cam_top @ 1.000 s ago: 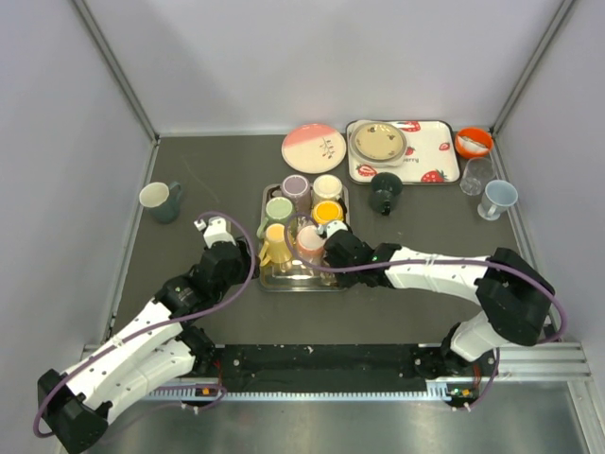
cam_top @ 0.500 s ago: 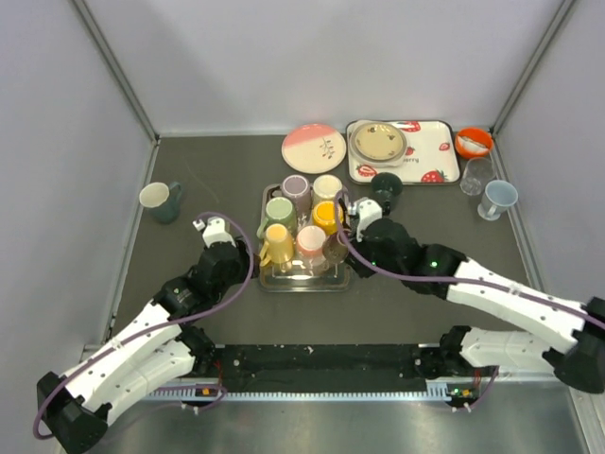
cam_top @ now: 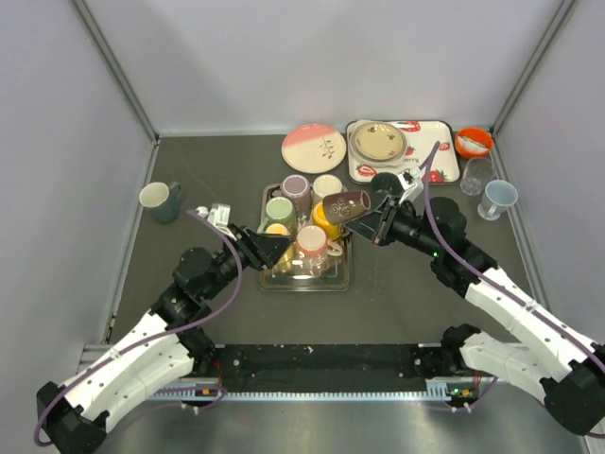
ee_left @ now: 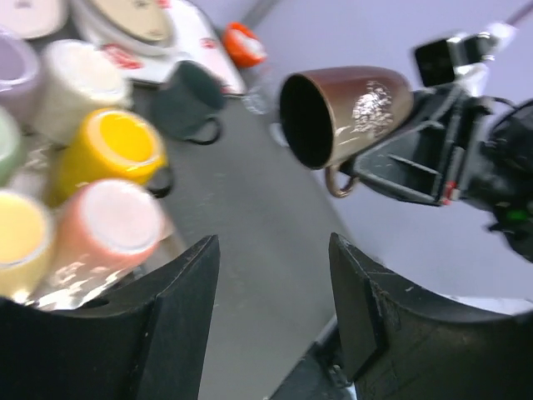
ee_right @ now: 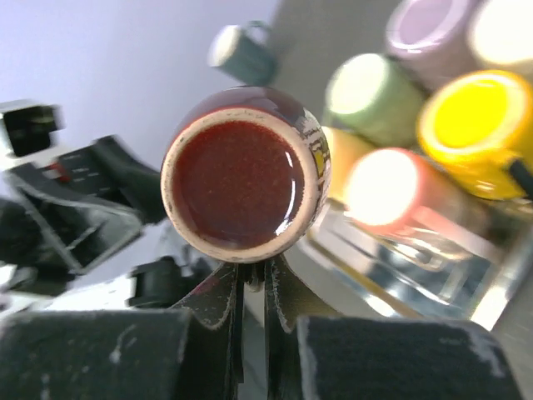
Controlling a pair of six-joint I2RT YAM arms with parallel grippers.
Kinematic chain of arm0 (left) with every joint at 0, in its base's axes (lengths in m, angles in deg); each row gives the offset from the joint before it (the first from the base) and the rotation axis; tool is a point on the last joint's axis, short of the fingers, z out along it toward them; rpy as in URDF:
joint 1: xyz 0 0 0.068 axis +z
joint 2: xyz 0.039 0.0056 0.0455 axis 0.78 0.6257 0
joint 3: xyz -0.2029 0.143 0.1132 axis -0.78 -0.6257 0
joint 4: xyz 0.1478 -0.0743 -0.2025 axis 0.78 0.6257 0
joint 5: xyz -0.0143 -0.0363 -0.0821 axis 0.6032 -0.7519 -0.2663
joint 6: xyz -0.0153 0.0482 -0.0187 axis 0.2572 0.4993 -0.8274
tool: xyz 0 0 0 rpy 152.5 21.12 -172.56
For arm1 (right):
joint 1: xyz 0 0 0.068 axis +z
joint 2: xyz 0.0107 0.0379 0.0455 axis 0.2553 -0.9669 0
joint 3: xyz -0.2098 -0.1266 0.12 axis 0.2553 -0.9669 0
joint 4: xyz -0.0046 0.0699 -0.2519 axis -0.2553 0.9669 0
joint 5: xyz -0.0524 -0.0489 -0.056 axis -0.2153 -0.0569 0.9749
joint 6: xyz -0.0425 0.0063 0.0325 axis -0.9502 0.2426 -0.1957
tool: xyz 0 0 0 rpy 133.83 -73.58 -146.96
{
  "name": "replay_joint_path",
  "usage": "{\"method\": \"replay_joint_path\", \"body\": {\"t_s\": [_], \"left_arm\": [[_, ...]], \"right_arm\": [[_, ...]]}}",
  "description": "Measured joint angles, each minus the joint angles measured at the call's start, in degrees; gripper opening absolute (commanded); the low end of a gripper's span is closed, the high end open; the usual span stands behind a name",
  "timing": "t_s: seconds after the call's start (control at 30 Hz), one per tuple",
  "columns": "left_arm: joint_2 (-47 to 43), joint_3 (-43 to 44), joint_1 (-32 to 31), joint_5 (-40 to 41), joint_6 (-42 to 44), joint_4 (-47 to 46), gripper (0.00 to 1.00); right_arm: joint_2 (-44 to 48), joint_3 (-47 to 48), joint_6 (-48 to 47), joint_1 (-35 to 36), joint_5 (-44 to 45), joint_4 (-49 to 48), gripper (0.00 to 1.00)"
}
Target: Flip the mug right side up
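A brown mug (cam_top: 345,205) with a pale flower print hangs on its side above the metal tray (cam_top: 302,283), its mouth facing left. My right gripper (cam_top: 380,221) is shut on its handle. The right wrist view looks at the mug's round base (ee_right: 240,185), with the handle pinched in the right gripper (ee_right: 254,279) just below it. My left gripper (cam_top: 274,248) stands open and holds nothing, over the tray's left part. The left wrist view looks between the left gripper's (ee_left: 275,308) fingers at the mug's dark mouth (ee_left: 306,121), some way off.
Several mugs stand upside down in the tray, among them a yellow one (cam_top: 326,216) and a pink one (cam_top: 312,241). A dark green mug (cam_top: 385,191) stands behind the right gripper. A teal mug (cam_top: 161,200) is far left. A pink plate (cam_top: 314,148), strawberry tray (cam_top: 444,151), orange bowl (cam_top: 473,142), glass (cam_top: 475,176) and blue cup (cam_top: 497,199) are at the back.
My right gripper closed on the brown mug's handle, lifted it off the tray's front right and swung it up and back, onto its side. The left gripper turned toward the tray.
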Motion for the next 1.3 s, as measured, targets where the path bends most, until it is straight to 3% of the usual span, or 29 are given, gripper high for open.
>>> {"method": "replay_joint_path", "body": {"t_s": [0.27,0.43,0.93,1.1,1.3], "left_arm": [[13.0,-2.1,0.0,-15.9,-7.8,-27.4,0.60],[20.3,-2.1,0.0,-22.5,-11.1,-37.4,0.59],[27.6,2.9,-1.0,-27.5,-13.8,-46.5,0.54],[29.8,4.7,-1.7,-27.9,-13.7,-46.1,0.40],[31.2,5.3,-2.0,-26.9,-14.2,-45.4,0.31]], "right_arm": [[-2.0,-7.4,17.9,-1.4,-13.8,-28.0,0.00],[-3.2,-9.5,23.7,-1.8,-16.5,-35.8,0.00],[-4.9,-9.7,25.5,-1.8,-17.8,-39.9,0.00],[-5.2,-9.9,25.2,-1.9,-17.6,-40.1,0.00],[-5.2,-9.9,24.3,-1.9,-17.5,-40.2,0.00]]}}
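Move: The brown mug, lying sideways with its handle already pinched in my right fingers, sits about 14 cm to the right of my open, empty left hand, some 5 cm ahead and 5 cm higher. From my right hand it is about 3 cm ahead, 1 cm left and 4 cm up. Some 19 cm below my left hand stand the yellow mug, 8 cm ahead and 11 cm right, and the coral mug, 2 cm ahead and 7 cm right. I swing my left hand about 11 cm right and 6 cm up, turning it some 30 degrees clockwise towards the held mug's handle, then partly close its fingers around that handle. Early on, my right hand keeps its pinch, lifts the mug about 5 cm, a little left and back, and rolls its left side up, then nearly holds still. ##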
